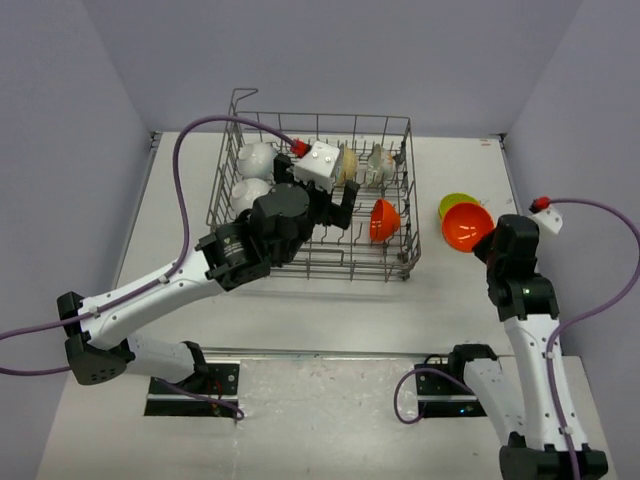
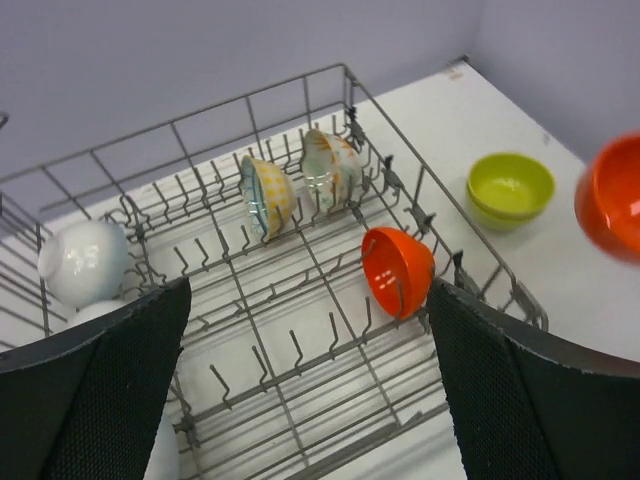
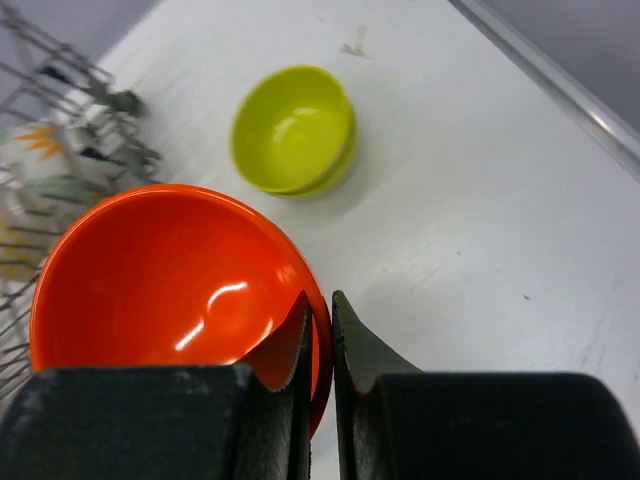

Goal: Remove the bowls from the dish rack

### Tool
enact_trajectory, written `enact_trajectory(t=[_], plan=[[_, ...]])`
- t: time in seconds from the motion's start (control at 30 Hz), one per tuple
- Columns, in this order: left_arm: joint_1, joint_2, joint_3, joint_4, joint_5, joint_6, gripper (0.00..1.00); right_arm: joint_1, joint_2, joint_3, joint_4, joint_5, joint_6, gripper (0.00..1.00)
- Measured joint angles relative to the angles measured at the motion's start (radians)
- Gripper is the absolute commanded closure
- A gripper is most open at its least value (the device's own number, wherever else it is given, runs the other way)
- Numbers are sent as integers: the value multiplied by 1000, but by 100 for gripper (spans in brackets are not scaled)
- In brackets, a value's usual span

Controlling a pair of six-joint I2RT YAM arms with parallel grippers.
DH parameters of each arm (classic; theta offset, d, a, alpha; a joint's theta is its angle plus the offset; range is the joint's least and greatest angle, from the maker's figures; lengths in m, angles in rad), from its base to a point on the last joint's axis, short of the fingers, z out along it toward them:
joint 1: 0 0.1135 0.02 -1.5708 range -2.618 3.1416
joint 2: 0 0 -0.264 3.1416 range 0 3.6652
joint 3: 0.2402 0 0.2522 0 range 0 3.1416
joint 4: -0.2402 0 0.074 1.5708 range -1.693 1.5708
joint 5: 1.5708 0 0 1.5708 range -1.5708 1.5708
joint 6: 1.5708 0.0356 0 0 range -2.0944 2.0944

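The grey wire dish rack (image 1: pixel 385 268) stands at the table's middle back. In it are two white bowls (image 1: pixel 254 158), two floral cream bowls (image 1: pixel 377 165) and an orange bowl (image 1: pixel 384 220) on edge. My left gripper (image 1: pixel 335 212) is open and empty above the rack's middle; in the left wrist view the rack orange bowl (image 2: pixel 396 270) lies by its right finger (image 2: pixel 530 400). My right gripper (image 3: pixel 320 330) is shut on the rim of a second orange bowl (image 3: pixel 170 280) (image 1: pixel 466 226), held right of the rack. The yellow-green bowls (image 3: pixel 292 128) sit stacked on the table beyond it.
The rack's raised corner loop (image 1: pixel 240 100) stands at its back left. Grey walls close in the table at the back and both sides. A purple cable (image 1: pixel 190 190) arcs over the left of the table.
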Motion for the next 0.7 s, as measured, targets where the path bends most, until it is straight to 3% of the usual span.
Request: enact_trajectory(t=[0.1,0.3,0.53,0.7], plan=[[48,23,29,-22,-51,-130,0,-86,3,-169,66,19,83,100],[85,25,26,-35,-15,-282,0,-204,116,-387,150,19,251,100],[135,30,16,-38,54,-347,0,-226,138,-443,222,113,406,100],[180,126,105,-56,159,-380,0,-282,246,-438,269,138,424,100]])
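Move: The right hand holds an orange bowl. Its free spot on the tabletop lies about level forward and 5 cm right, some 22 cm below. From that hand, the lime bowls stand 13 cm ahead, 2 cm right. The open left hand's next thing, the racked orange bowl, is roughly 11 cm ahead, 17 cm right and 30 cm down; the floral bowl stands 17 cm farther out, level sideways with that bowl. Still pinching the orange bowl by its rim, the right hand drops about 19 cm towards the bare tabletop on the near side of the lime bowls, fast at first and then slower, swinging right and turning some 35 degrees clockwise. The left hand, fingers staying wide open, eases about 5 cm forward over the rack, rolling its left side down and tipping down towards the other orange bowl. ##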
